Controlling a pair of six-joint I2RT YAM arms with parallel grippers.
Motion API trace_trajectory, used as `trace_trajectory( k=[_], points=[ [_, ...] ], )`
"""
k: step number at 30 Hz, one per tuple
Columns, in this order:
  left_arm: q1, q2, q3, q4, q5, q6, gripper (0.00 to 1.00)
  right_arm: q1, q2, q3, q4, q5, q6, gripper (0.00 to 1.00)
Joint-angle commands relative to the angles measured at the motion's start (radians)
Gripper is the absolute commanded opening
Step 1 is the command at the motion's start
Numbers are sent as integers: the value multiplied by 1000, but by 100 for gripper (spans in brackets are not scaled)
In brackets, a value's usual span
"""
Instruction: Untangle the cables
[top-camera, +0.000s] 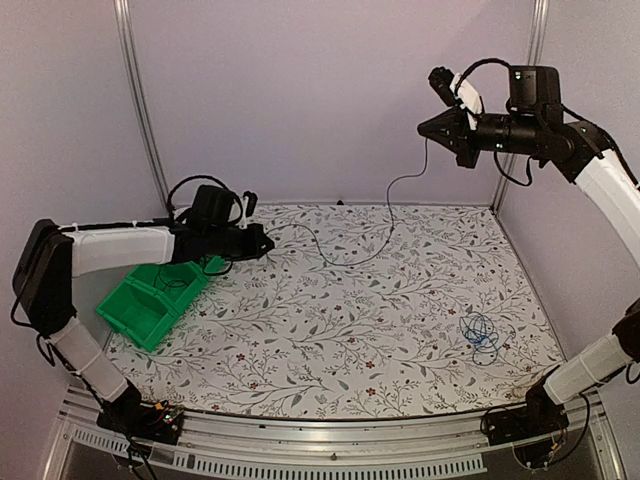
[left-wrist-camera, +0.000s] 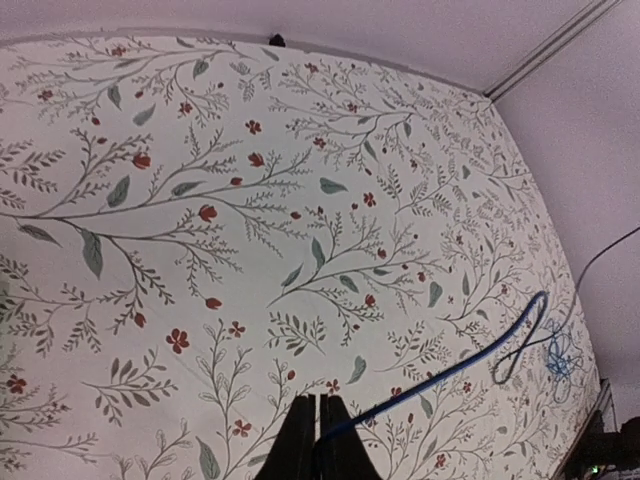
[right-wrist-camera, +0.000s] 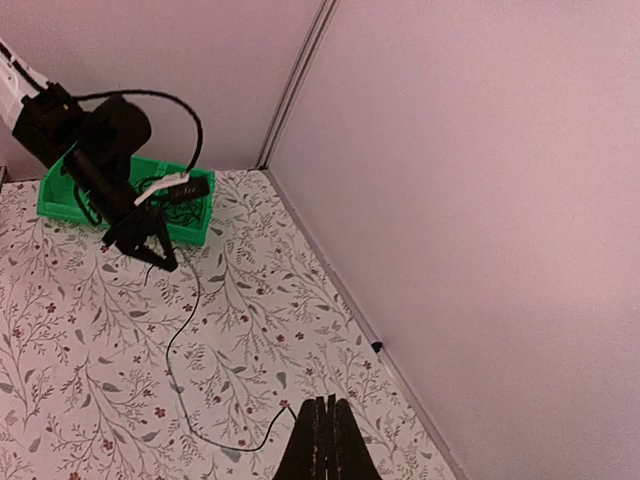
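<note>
A thin black cable (top-camera: 345, 263) runs slack between my two grippers, dipping onto the floral table (top-camera: 330, 340). My left gripper (top-camera: 265, 243) sits low by the green bin, shut on one end. In the left wrist view the cable (left-wrist-camera: 450, 368) leaves the closed left gripper (left-wrist-camera: 316, 398) and looks bluish. My right gripper (top-camera: 424, 127) is raised high at the back right, shut on the other end. In its wrist view the cable (right-wrist-camera: 175, 370) trails from the closed right gripper (right-wrist-camera: 323, 400). A blue cable (top-camera: 481, 335) lies bundled at the near right, and shows again as the blue cable (left-wrist-camera: 562, 355).
A green bin (top-camera: 125, 320) stands at the left under the left arm, with dark cables (top-camera: 170, 280) in it. The same green bin (right-wrist-camera: 60, 205) appears in the right wrist view. Pale walls with metal posts (top-camera: 140, 100) close in the table on three sides.
</note>
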Motion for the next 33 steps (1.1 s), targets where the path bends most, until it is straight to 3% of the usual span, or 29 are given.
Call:
trace_trajectory(
  k=[1,5,10,13,17,33],
  points=[
    [85,-150,83,-214,-80,100,0,36,-20,-168,-54,-167,68,0],
    [178,-284,107,-304,-108,115,0,112,-15,-236,-66,-213,74,6],
    [344,-426,154,-373,-105,115,0,151,33,-251,-98,-287,70,37],
    [425,-463,212,-438,-102,126,0,152,50,-263,-95,-282,78,48],
    [497,-460,295,-498,-84,148,0,152,55,-272,-95,-267,69,51],
    [616,-360,580,-550,-248,197,0,151,23,-316,-84,-228,70,53]
  ],
)
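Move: Straight between both raised grippers hangs the dark cable, an end pinched in each. From the left hand, the green box's middle lies about 29 cm left, 6 cm back and 11 cm lower; the dark tangle in its far compartment is some 23 cm left and 6 cm ahead. From the right hand, that box is roughly 70 cm left, 5 cm back and 43 cm below, while the blue cable lies some 17 cm right, 20 cm back and 45 cm below. Swinging up and about 29 cm left, the left hand keeps its pinch on the cable and carries it high above the green box, fingers tilting up and turning some 40 degrees counter-clockwise. The right hand sinks about 16 cm, shifting back and left and tipping its fingers down, and opens to about half on the way, letting its cable end go. ##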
